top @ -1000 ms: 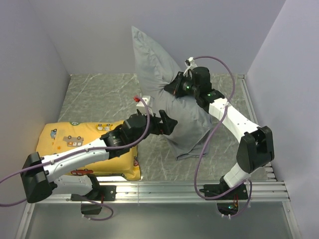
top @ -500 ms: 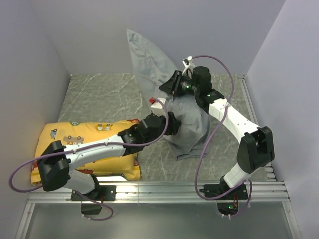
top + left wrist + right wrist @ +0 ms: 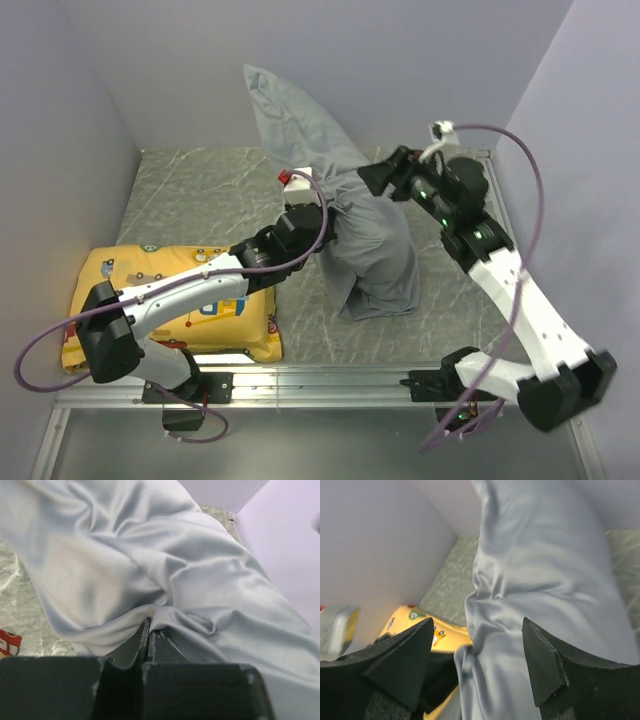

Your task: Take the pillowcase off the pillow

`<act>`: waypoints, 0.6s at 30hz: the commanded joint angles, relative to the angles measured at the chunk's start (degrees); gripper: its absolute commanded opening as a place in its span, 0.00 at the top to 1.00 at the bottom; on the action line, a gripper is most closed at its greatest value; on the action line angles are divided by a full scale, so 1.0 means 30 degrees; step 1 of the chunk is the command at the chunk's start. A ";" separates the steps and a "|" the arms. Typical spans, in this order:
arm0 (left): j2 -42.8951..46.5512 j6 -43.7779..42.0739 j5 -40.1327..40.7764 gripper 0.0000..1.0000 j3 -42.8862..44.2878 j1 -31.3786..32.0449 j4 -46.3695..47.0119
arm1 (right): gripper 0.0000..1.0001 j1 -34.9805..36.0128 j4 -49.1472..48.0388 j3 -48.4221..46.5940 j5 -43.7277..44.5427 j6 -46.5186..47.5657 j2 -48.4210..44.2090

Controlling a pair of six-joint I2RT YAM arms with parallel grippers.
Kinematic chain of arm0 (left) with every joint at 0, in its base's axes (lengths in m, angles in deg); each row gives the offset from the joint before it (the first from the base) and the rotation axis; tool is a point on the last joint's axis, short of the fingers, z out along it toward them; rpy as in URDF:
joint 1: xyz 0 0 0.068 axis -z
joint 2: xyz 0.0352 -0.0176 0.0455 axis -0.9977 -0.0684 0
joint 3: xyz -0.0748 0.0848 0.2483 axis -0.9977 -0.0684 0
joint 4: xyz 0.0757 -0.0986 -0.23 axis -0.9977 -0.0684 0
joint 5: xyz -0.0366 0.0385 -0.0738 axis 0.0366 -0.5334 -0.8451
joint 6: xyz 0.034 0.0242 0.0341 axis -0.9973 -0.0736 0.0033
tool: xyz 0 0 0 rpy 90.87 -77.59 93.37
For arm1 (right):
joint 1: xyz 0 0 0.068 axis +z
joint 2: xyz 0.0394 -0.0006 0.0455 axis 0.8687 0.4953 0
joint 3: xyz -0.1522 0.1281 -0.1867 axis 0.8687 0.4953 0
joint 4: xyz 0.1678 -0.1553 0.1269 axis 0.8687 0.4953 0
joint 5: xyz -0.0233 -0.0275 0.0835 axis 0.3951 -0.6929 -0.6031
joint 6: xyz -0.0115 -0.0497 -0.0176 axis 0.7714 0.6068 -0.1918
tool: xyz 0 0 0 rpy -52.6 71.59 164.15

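Observation:
The grey pillowcase [image 3: 370,240] stands bunched in the middle of the table, its top corner leaning on the back wall. The white pillow is hidden, presumably inside it. My left gripper [image 3: 330,226] is pressed into the cover's left side. In the left wrist view its jaws [image 3: 148,624] are closed together with a fold of the grey pillowcase [image 3: 165,565] pinched at their tips. My right gripper [image 3: 372,180] is at the cover's upper right. In the right wrist view it [image 3: 477,625] is wide open, with the grey cloth [image 3: 540,565] in front of it, not held.
A yellow cartoon-vehicle print pillow [image 3: 165,295] lies at the near left under my left arm; it also shows in the right wrist view [image 3: 415,622]. Walls enclose the table at left, back and right. A metal rail [image 3: 400,378] runs along the near edge.
My right gripper let go of the pillowcase and drew back to the right, its arm swinging out. My left gripper moved up into the cloth and closed on it. The cover's top sagged left.

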 commanded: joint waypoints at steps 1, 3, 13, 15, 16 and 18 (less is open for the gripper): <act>-0.0438 -0.0040 0.0592 1.00 0.1377 -0.0204 -0.0371 | 0.22 -0.0088 0.0337 0.2659 0.2319 0.0437 -0.2778; -0.0760 -0.0303 0.0592 0.99 0.2051 -0.0233 -0.0605 | 0.22 -0.0088 0.0015 0.4130 0.2557 0.0349 -0.4764; -0.1464 -0.0773 0.0505 0.99 0.3838 -0.0409 -0.1396 | 0.27 0.1786 0.0453 1.1104 0.4985 0.0611 -1.2621; -0.1698 -0.0802 0.0387 0.99 0.4103 -0.0438 -0.1542 | 0.27 0.1845 0.0716 1.1431 0.5600 0.0757 -1.4200; -0.1815 -0.0831 0.0213 0.99 0.4249 -0.0467 -0.1601 | 0.27 0.1903 0.0775 1.1577 0.5865 0.0816 -1.4617; -0.2224 -0.0832 0.0152 1.00 0.4718 -0.0468 -0.1718 | 0.26 0.1904 0.0951 1.1492 0.6247 0.1079 -1.5349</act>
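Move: Below and behind the right hand lies the near end of the pillowcase, about 14 cm back, 5 cm to its right and some 30 cm down. The left fingers' pinched fold is 3 cm back, 7 cm left and 10 cm below that right hand. From the left hand, the near end is about 10 cm back, 13 cm right and 21 cm down; the yellow pillow is roughly 12 cm back, 35 cm left and 22 cm down. Swinging back about 12 cm and some 7 cm to its right, the right hand, already free and open, passes from above the held fold towards the pillowcase's near end; it sinks about 8 cm on the way, then levels off and rises slightly, fingers still open. The left keeps its pinch on the fold, easing it up about 2 cm and a little forward and right. ##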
